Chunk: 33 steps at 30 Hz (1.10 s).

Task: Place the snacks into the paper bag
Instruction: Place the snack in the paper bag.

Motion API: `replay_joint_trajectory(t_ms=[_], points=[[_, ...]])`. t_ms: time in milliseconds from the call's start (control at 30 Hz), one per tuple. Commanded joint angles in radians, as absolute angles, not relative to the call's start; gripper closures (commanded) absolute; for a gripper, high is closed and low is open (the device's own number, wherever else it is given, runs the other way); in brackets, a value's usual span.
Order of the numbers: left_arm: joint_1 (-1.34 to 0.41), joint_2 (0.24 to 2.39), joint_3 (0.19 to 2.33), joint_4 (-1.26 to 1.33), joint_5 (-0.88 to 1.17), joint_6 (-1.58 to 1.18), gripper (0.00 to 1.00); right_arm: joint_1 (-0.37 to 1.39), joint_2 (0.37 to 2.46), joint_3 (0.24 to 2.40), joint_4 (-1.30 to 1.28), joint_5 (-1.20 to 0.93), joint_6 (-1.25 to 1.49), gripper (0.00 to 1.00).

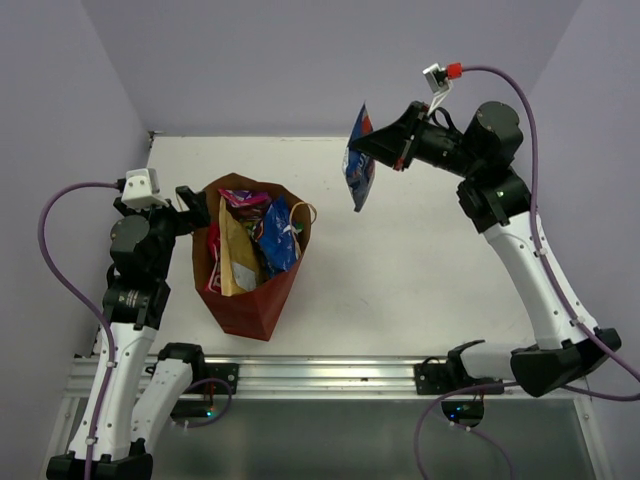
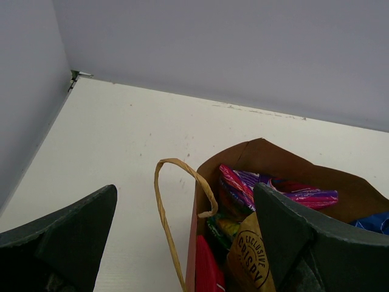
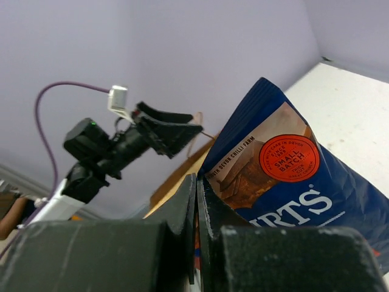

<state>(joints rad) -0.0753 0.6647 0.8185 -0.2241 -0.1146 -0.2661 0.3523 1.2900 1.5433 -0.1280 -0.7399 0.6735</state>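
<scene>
The paper bag [image 1: 262, 300] stands open at the left of the table, brown with red sides. Inside it are a tan-gold packet [image 1: 235, 255], a blue one [image 1: 278, 238] and a purple-pink one [image 1: 243, 197]. My left gripper [image 1: 196, 212] is open at the bag's left rim. In the left wrist view its fingers [image 2: 61, 237] straddle the rim [image 2: 267, 149] and a loop handle [image 2: 163, 207], with nothing pinched. My right gripper [image 1: 372, 148] hangs high over the table's far middle, shut on a dark blue packet [image 1: 358, 165]. That packet [image 3: 292, 176] sits clamped at its edge in the gripper [image 3: 197, 207].
The table [image 1: 420, 260] is white, with lilac walls close on the left, back and right. A metal rail [image 1: 320, 375] carries both arm bases along the near edge. The left arm [image 3: 109, 152] shows beyond the held packet in the right wrist view.
</scene>
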Motion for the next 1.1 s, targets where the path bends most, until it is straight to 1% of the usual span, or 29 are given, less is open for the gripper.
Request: replay_joint_trajectory(t_ms=[0, 100, 367, 767, 900, 1067], points=[[-0.083, 0.658, 0.807, -0.161, -0.11, -0.25, 0.02, 0.405, 1.316, 1.669, -0.015, -0.795, 0.723, 1.0], [-0.081, 0.655, 0.808, -0.163, -0.112, -0.25, 0.02, 0.477, 1.364, 1.736, -0.008, -0.798, 0.724, 1.0], [-0.083, 0.649, 0.81, -0.166, -0.123, -0.25, 0.03, 0.587, 1.471, 1.857, 0.074, -0.818, 0.784, 1.0], [-0.083, 0.634, 0.81, -0.169, -0.141, -0.256, 0.02, 0.735, 1.594, 1.879, 0.132, -0.798, 0.828, 1.0], [-0.083, 0.624, 0.816, -0.182, -0.179, -0.265, 0.02, 0.782, 1.618, 1.89, 0.133, -0.782, 0.831, 1.0], [-0.081, 0.607, 0.831, -0.232, -0.342, -0.29, 0.02, 0.844, 1.681, 1.939, 0.12, -0.77, 0.828, 1.0]])
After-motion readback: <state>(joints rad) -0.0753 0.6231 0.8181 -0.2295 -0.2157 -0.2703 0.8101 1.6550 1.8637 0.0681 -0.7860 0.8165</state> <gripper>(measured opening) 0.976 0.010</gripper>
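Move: The snack is already pinched in the right fingers. The paper bag's mouth, where it goes, lies some 18 cm to the right hand's left, 7 cm back and about 21 cm below. Inside, the gold pack is about 20 cm left and 10 back, the blue pack 14 left and 7 back, both some 23 cm lower. For the open left hand the mouth is about 15 cm right, 2 back and 5 below. The snack, still pinched in the shut right fingers, swings about 17 cm left and 9 cm back to over the paper bag's mouth, first rising some 7 cm, then sinking about 4, while the hand turns some 30 degrees counter-clockwise. Late on, the open, empty left hand eases about 2 cm left, away from the bag. ##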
